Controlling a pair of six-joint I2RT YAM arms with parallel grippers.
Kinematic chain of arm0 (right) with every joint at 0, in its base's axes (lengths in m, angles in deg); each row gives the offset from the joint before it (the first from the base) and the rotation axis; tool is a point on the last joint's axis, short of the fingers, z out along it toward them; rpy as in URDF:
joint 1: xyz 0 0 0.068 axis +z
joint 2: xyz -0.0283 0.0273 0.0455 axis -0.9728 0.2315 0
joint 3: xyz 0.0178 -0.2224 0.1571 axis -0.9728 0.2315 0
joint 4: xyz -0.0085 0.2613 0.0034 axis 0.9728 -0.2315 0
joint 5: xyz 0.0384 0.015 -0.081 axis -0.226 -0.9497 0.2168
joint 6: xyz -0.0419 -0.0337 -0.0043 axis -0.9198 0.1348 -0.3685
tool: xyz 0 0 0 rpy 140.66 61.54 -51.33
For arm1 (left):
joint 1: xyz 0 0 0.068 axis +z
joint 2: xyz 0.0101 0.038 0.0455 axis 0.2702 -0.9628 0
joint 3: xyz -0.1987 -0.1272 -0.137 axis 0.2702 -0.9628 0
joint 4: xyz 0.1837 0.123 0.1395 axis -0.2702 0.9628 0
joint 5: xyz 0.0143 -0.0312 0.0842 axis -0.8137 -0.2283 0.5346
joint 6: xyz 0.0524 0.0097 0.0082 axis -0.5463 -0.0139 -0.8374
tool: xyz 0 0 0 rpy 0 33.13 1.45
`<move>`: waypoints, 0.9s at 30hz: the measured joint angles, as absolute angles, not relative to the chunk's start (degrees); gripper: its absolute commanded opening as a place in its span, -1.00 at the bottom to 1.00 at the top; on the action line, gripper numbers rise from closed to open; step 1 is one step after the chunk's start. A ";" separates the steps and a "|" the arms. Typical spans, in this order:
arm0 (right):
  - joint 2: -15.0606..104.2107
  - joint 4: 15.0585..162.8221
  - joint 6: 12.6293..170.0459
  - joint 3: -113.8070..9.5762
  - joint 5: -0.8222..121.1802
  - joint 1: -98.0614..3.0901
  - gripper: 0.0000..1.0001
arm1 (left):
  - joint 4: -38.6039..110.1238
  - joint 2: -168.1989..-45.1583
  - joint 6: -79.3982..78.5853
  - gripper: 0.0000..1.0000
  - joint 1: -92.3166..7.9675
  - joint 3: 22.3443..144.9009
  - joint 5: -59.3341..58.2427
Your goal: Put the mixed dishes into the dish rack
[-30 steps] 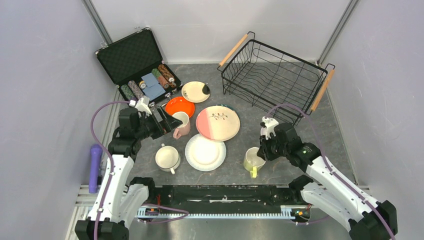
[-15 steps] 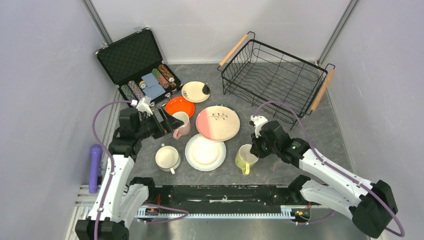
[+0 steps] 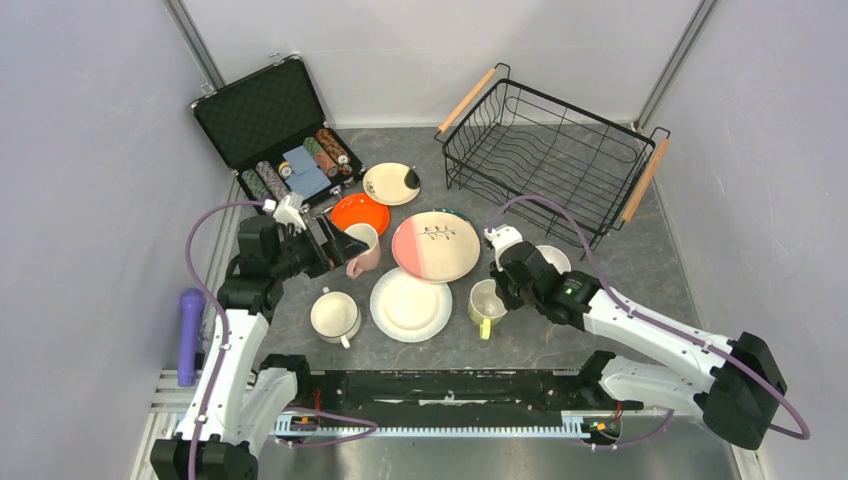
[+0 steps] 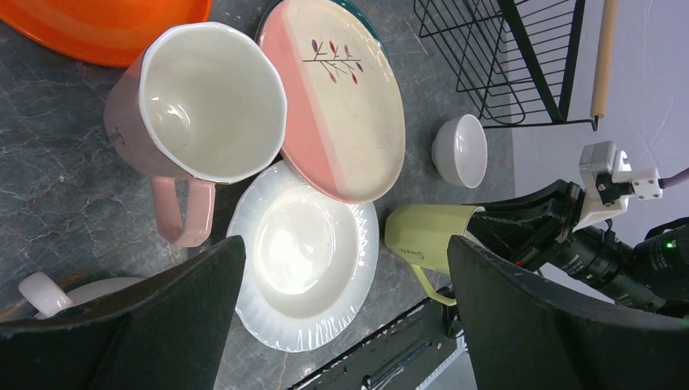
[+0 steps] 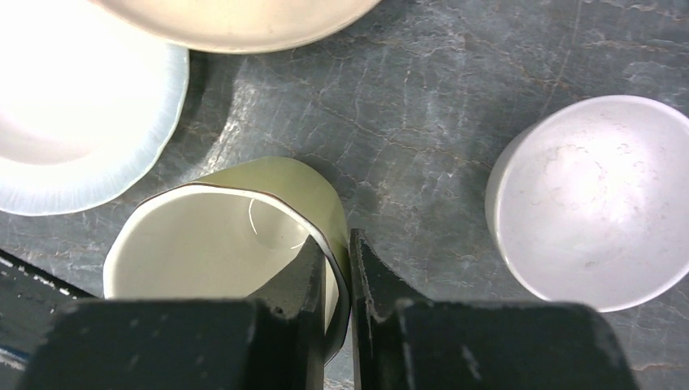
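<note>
My right gripper (image 3: 500,288) (image 5: 337,244) is shut on the rim of the yellow-green mug (image 3: 484,303) (image 5: 203,244), one finger inside and one outside. The mug is just right of the white plate (image 3: 410,303). The small white bowl (image 3: 553,258) (image 5: 589,199) sits to the right of the mug. My left gripper (image 3: 335,245) (image 4: 345,260) stands open beside the pink mug (image 3: 365,250) (image 4: 203,89), holding nothing. The pink-cream plate (image 3: 435,245), orange plate (image 3: 358,212), spotted cream plate (image 3: 390,183) and white mug (image 3: 334,315) lie on the table. The black wire dish rack (image 3: 545,150) at the back right holds nothing.
An open black case (image 3: 265,110) with striped chips (image 3: 330,150) and a blue box lies at the back left. A purple handle (image 3: 190,335) hangs off the left edge. Grey walls close in on both sides.
My right gripper has closed on the yellow-green mug's rim and moved left with it toward the plates, uncovering the white bowl. The left arm has not moved.
</note>
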State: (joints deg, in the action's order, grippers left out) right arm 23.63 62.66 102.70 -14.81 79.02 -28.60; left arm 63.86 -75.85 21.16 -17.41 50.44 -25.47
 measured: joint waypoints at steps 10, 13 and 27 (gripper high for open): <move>23.33 62.53 102.89 -14.81 82.06 -28.60 -0.58 | 63.86 -76.13 21.18 1.00 -17.41 50.44 -25.58; 23.33 62.36 103.00 -14.81 82.13 -28.60 -0.11 | 63.86 -76.35 21.18 1.00 -17.41 50.44 -25.63; 21.78 62.01 103.13 -16.67 82.50 -28.60 0.38 | 63.86 -76.51 21.18 1.00 -17.41 50.44 -25.65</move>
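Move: The green mug, tipped and pinched at its rim by the right fingers, has its middle about 3 cm to the left of that hand, 2 cm back and 4 cm below. The white bowl stands some 11 cm to the right and 7 cm ahead, the white plate 17 cm left and 2 cm back, the pink-and-cream plate 12 cm left and 10 cm ahead. From the left hand the green mug lies roughly 29 cm right, 6 cm back and 14 cm lower. The green mug's rim comes free as the right fingers spread from nearly shut to a bit over half open, one tip over the mug's mouth and the other outside its wall. The right hand hardly shifts at first, edging about half a centimetre forward and right, then rises some 2 cm while still creeping forward, straddling the wall with hardly any wrist turn. ##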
